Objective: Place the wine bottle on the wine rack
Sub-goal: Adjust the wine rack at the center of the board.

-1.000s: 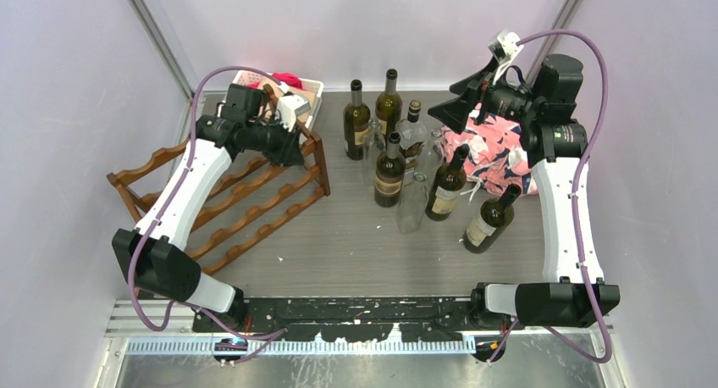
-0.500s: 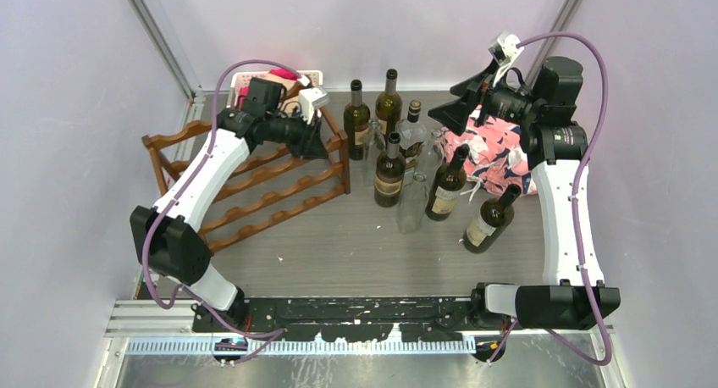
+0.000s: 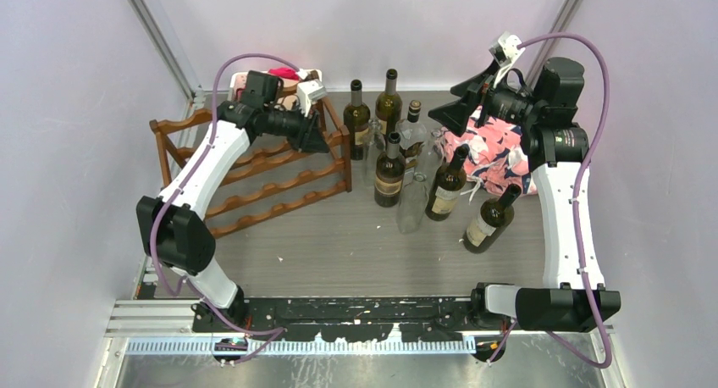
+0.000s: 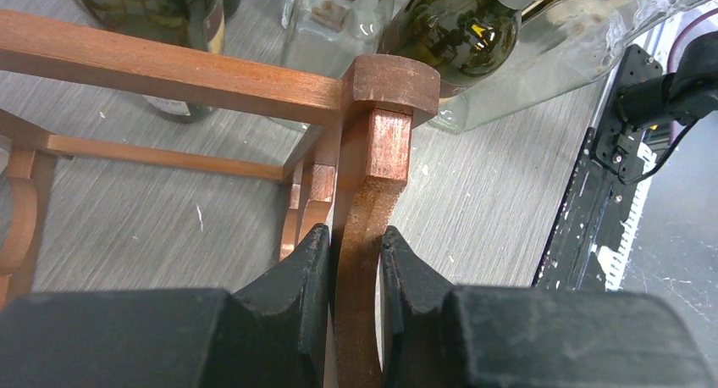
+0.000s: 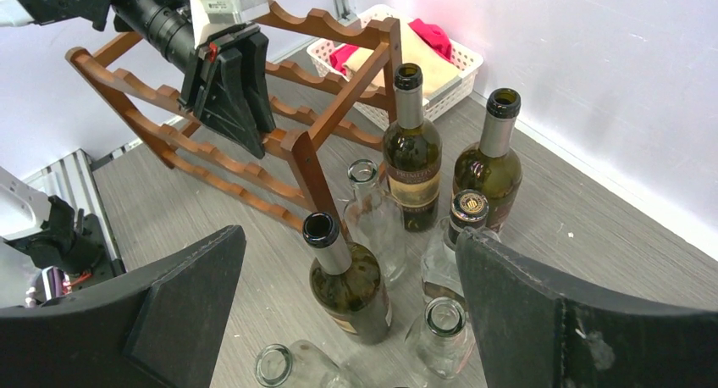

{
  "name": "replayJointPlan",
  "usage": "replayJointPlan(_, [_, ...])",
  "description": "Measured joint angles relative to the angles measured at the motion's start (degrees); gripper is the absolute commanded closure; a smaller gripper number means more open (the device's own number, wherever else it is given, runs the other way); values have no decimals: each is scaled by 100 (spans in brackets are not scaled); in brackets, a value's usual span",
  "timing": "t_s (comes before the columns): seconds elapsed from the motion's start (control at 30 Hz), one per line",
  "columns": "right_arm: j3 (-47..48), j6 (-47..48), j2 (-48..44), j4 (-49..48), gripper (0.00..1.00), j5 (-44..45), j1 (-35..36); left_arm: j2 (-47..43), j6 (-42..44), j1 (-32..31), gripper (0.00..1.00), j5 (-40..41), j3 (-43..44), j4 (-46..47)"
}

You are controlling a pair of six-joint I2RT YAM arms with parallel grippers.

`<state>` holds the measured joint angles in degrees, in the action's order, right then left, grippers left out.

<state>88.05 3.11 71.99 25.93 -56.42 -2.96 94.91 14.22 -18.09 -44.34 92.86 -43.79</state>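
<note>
The wine rack [image 3: 271, 185], dark reddish-brown wood with wavy rails, stands at the left of the table. My left gripper [image 3: 317, 138] is shut on its upper right end. In the left wrist view the black fingertips [image 4: 315, 257] pinch a curved wooden rail [image 4: 372, 176] just below the corner post. Several wine bottles stand upright mid-table, among them a dark one [image 3: 389, 172] right beside the rack's corner. My right gripper [image 3: 453, 108] hangs open high over the bottles. In the right wrist view it [image 5: 351, 240] has nothing between its wide fingers, with the dark bottle [image 5: 351, 282] below.
A white slotted basket [image 3: 315, 76] with red and tan cloth sits behind the rack in the back left corner. A pink floral cloth bundle [image 3: 499, 146] lies at the back right. Clear glass bottles [image 3: 413, 206] stand among the dark ones. Walls close in on three sides.
My left gripper, holding the rack's end, has swung it toward the back and right, so the rack has turned and now stands nearer the bottles. The right arm has not moved.
</note>
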Motion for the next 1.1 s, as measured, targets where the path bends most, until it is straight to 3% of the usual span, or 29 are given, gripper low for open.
replayJointPlan(0.5, [-44,87,0,201,0,0,0,264,2,433,99,-675,116,293])
replayJointPlan(0.63, [-44,142,0,297,0,0,0,374,-4,481,93,-890,199,450])
replayJointPlan(0.77, [-44,190,0,332,0,0,0,483,17,516,59,-1043,264,680])
replayJointPlan(0.83, [-44,238,0,369,0,-2,0,540,24,529,31,-1073,264,870])
replayJointPlan(0.9, [-44,286,0,437,0,-2,0,546,-81,570,18,-968,247,1134])
replayJointPlan(1.1, [-44,457,-50,675,0,-2,0,-120,-535,649,3,-459,-275,1867])
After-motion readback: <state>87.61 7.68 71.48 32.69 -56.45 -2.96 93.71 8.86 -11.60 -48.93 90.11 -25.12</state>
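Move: Gripping the top near rail of the wine rack close to its right end, the left hand has the rack's middle about 16 cm to its left, 4 cm ahead and 11 cm below. Around the right end stand three bottles, their middles some 10 cm below the hand: a dark bottle 16 cm ahead and 10 cm right, a clear bottle 6 cm ahead and 13 cm right, and the front dark bottle level with it, 18 cm right. From the right hand the rack's middle lies about 46 cm left, 6 cm ahead, 28 cm below. Keeping its pinch on the rail, the left hand pushes the rack forward, away from the base, some 4 cm, then opens its fingers nearly wide and lets go. It lifts off about 3 cm as the fingers tilt up some 15 degrees, drifting a little left and stopping its forward travel at the very end. ##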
